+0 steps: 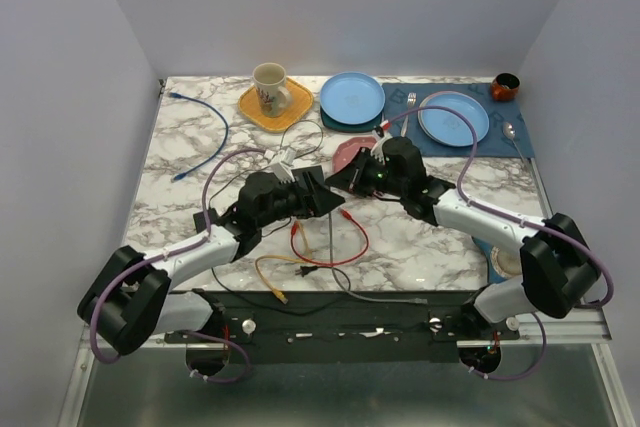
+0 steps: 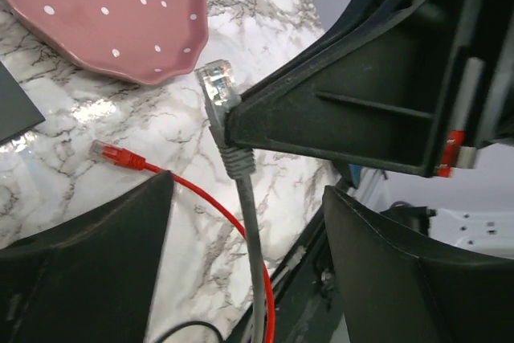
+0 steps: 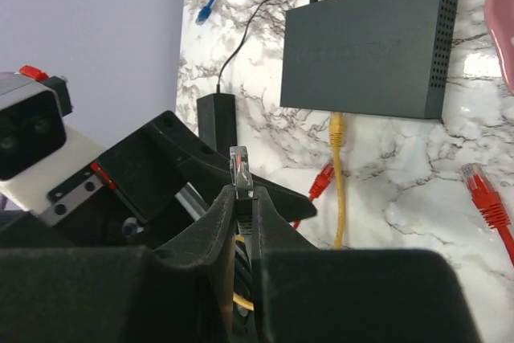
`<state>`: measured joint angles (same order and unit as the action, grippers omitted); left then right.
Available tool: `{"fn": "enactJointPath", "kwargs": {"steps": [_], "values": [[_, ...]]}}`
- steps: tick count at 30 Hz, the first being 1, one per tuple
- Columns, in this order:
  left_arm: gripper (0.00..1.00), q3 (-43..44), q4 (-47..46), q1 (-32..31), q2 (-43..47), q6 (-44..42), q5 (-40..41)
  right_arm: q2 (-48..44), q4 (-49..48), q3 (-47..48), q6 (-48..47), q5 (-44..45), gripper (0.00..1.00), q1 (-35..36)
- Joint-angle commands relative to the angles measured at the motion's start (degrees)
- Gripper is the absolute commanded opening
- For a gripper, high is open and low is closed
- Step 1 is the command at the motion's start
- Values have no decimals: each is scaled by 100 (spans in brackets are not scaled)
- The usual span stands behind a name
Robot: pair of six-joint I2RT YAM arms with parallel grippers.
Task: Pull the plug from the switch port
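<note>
The switch [image 3: 365, 46], a flat black box, lies on the marble with a yellow plug [image 3: 337, 126] in its near edge and a red plug [image 3: 321, 182] lying just short of that edge. My right gripper [image 3: 243, 194] is shut on the grey cable's clear plug [image 3: 241, 168] and holds it in the air, away from the switch. In the left wrist view the same plug [image 2: 217, 86] sticks out past the right gripper's finger. My left gripper [image 2: 249, 190] is open, with the grey cable [image 2: 250, 238] hanging between its fingers. In the top view both grippers [image 1: 335, 202] [image 1: 358, 179] meet at mid table.
The pink dotted plate [image 2: 104, 14] lies close behind the grippers. A loose red plug [image 2: 108, 153] lies on the marble. A black power brick [image 3: 217, 118] sits left of the switch. At the back are a mug [image 1: 270, 87], blue plates [image 1: 352, 97] and a blue cable [image 1: 205, 137].
</note>
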<state>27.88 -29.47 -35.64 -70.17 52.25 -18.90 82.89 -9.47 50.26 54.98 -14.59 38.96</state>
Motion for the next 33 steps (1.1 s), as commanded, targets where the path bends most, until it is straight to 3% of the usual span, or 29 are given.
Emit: {"fn": "enactJointPath", "kwargs": {"steps": [1, 2, 4, 5, 6, 7, 9, 10, 13, 21, 26, 33], "values": [[72, 209, 257, -84, -321, -233, -35, -343, 69, 46, 118, -167, 1, 24], [57, 227, 310, -84, -383, -241, -35, -440, 69, 37, 109, -167, 1, 24], [39, 262, 433, -84, -410, -268, -44, -546, 86, 1, 66, -123, 1, 24], [23, 288, 486, -84, -392, -294, -44, -659, 95, 1, -13, -114, 1, 24], [17, 358, 582, -84, -366, -338, -44, -704, 138, 1, -66, -79, 1, 24], [13, 411, 653, -84, -331, -408, -44, -748, 165, 10, -127, -79, 6, 24], [1, 656, 933, -75, -208, -610, -18, -870, 279, 89, -329, -44, 26, 24], [0, 753, 1057, -75, -164, -680, 17, -915, 349, 124, -400, 0, 48, 24], [0, 1149, 1417, 21, -41, -918, 158, -1274, 762, 195, -637, 552, 65, 24], [0, 2018, 1743, 872, -5, -1234, 887, -2733, 1562, -262, -1569, 2644, 70, 33], [0, 2730, 1805, 1831, -207, -893, 730, -3199, 1650, -893, -1579, 2751, 69, 33], [0, 4391, 2832, 2851, -594, -1138, 826, -3516, 1703, -1457, -1508, 2874, 68, 33]]}}
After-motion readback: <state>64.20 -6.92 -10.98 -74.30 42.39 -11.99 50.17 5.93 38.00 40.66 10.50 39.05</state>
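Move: The grey plug stands upright in the right hand's fingertips, about 1 cm above and 1 cm left of that hand point. From the open left hand the plug is some 2 cm to the right, 1 cm ahead and 1 cm above. From the left hand, and about 16 cm lower, the loose red plug lies 4 cm ahead and 5 cm right, the switch 11 cm ahead and 9 cm left, the pink plate 17 cm ahead and 11 cm right. Easing slightly right and down, the left hand shuts its fingers on the grey plug's boot; the right fingers then open and let go. The left hand lifts the plug some 28 cm forward, up and left towards the mug, turning about 30 degrees counter-clockwise, fingers tipping up. The right hand withdraws some 13 cm right, rising and then sinking again. ##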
